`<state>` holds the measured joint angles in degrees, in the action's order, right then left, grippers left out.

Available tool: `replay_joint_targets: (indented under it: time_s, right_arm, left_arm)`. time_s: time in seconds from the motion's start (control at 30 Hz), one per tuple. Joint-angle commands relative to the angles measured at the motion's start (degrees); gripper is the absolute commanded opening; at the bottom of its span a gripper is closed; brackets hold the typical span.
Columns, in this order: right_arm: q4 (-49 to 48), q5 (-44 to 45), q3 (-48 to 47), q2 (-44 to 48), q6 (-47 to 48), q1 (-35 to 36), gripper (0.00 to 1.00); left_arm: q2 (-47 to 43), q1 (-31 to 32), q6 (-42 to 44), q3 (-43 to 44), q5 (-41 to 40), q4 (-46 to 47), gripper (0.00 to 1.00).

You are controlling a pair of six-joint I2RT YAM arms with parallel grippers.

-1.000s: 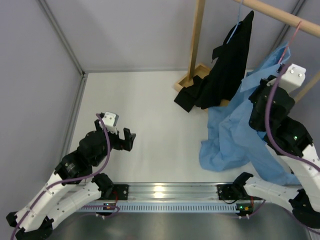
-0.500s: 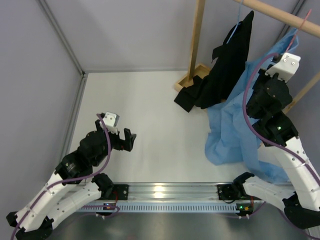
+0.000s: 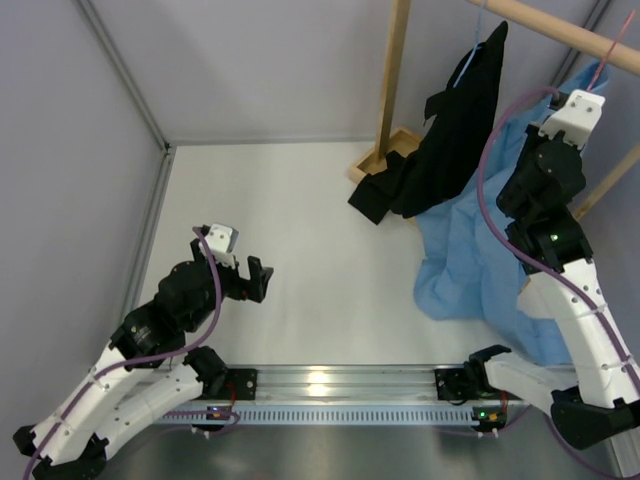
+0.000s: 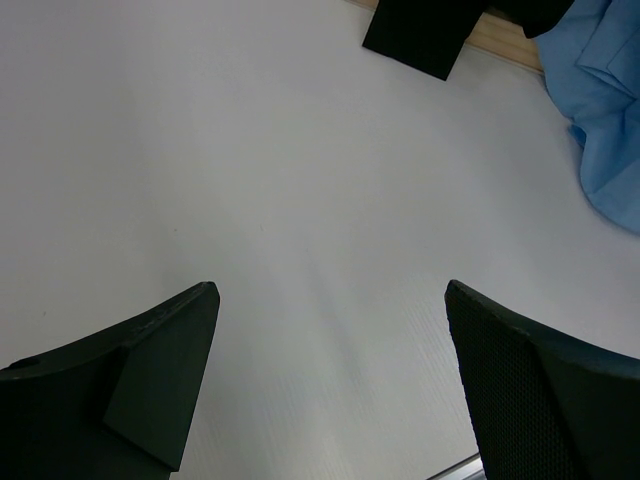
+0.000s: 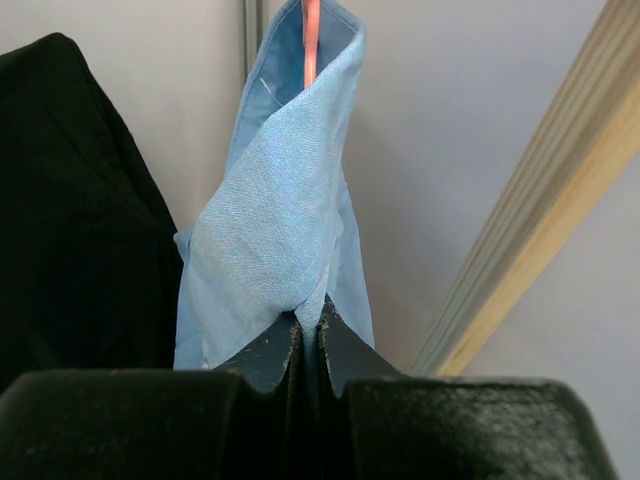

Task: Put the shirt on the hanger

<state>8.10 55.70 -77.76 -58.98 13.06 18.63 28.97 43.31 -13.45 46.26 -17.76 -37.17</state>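
Observation:
The light blue shirt (image 3: 468, 262) hangs from high at the right and trails down onto the table; in the left wrist view a fold of the shirt (image 4: 610, 120) shows at the far right. My right gripper (image 5: 310, 322) is shut on a fold of the shirt (image 5: 270, 220), raised close under the rail. The pink hanger (image 5: 311, 30) runs up inside the fabric just above the jaws; its wire (image 3: 600, 68) shows by the rail. My left gripper (image 4: 330, 335) is open over bare table at the left gripper (image 3: 258, 281), holding nothing.
A black garment (image 3: 452, 130) hangs on a light blue hanger from the wooden rail (image 3: 560, 30), left of the shirt, its end lying on the table. The rack's wooden post (image 3: 393, 80) and foot (image 3: 385, 160) stand at the back. Grey walls enclose the table.
My right arm has risen and moved back towards the rail, lifting the shirt; its lower edge has drawn right across the table. The left arm has not moved.

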Motion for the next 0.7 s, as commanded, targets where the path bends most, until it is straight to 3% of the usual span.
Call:
replay_joint_targets:
  time_s: [0.0,0.4,0.5,0.67]
  right_arm:
    - [-6.7,-1.9,-2.8,-0.1,-0.7,-1.3,0.00]
    - [-6.6,1.8,5.9,1.2,-12.6,-1.4,0.00]
    - [-5.7,3.4,5.4,0.5,-18.9,-1.3,0.00]
    - [-2.6,8.8,1.8,-3.7,-20.9,1.0,0.00]
  left_arm:
    - [-0.3,-1.2,0.4,-0.1,1.6,3.1,0.98]
    - [-0.2,-2.2,0.3,-0.5,3.0,3.5,0.98]
    - [-0.1,-2.9,0.3,-0.5,4.0,3.8,0.98]
    - [-0.2,-3.3,0.3,-0.6,4.6,3.8,0.98]
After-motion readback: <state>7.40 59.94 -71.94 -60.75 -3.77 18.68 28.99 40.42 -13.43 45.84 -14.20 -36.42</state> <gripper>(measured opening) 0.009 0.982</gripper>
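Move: The right hand already pinches the blue shirt, with the pink hanger in its collar. The rod spot for the hook lies about 8 cm ahead, 5 cm right and 15 cm above it. The black garment hangs some 12 cm ahead and 12 cm left, its middle about 10 cm lower; the near wooden post stands level with the hand, 14 cm right, its middle 12 cm below. From the idle left hand, that rod spot is roughly 20 cm ahead, 60 cm right, 35 cm up. Keeping its pinch on the shirt below the collar, the right hand lowers shirt and hanger together by about 4.5 cm, bringing the hook down towards the rod. It also eases some 2 cm forward, and the wrist rolls roughly 10 degrees, left side rising. The drop starts slowly, quickens, then levels off; the fingers stay shut. ##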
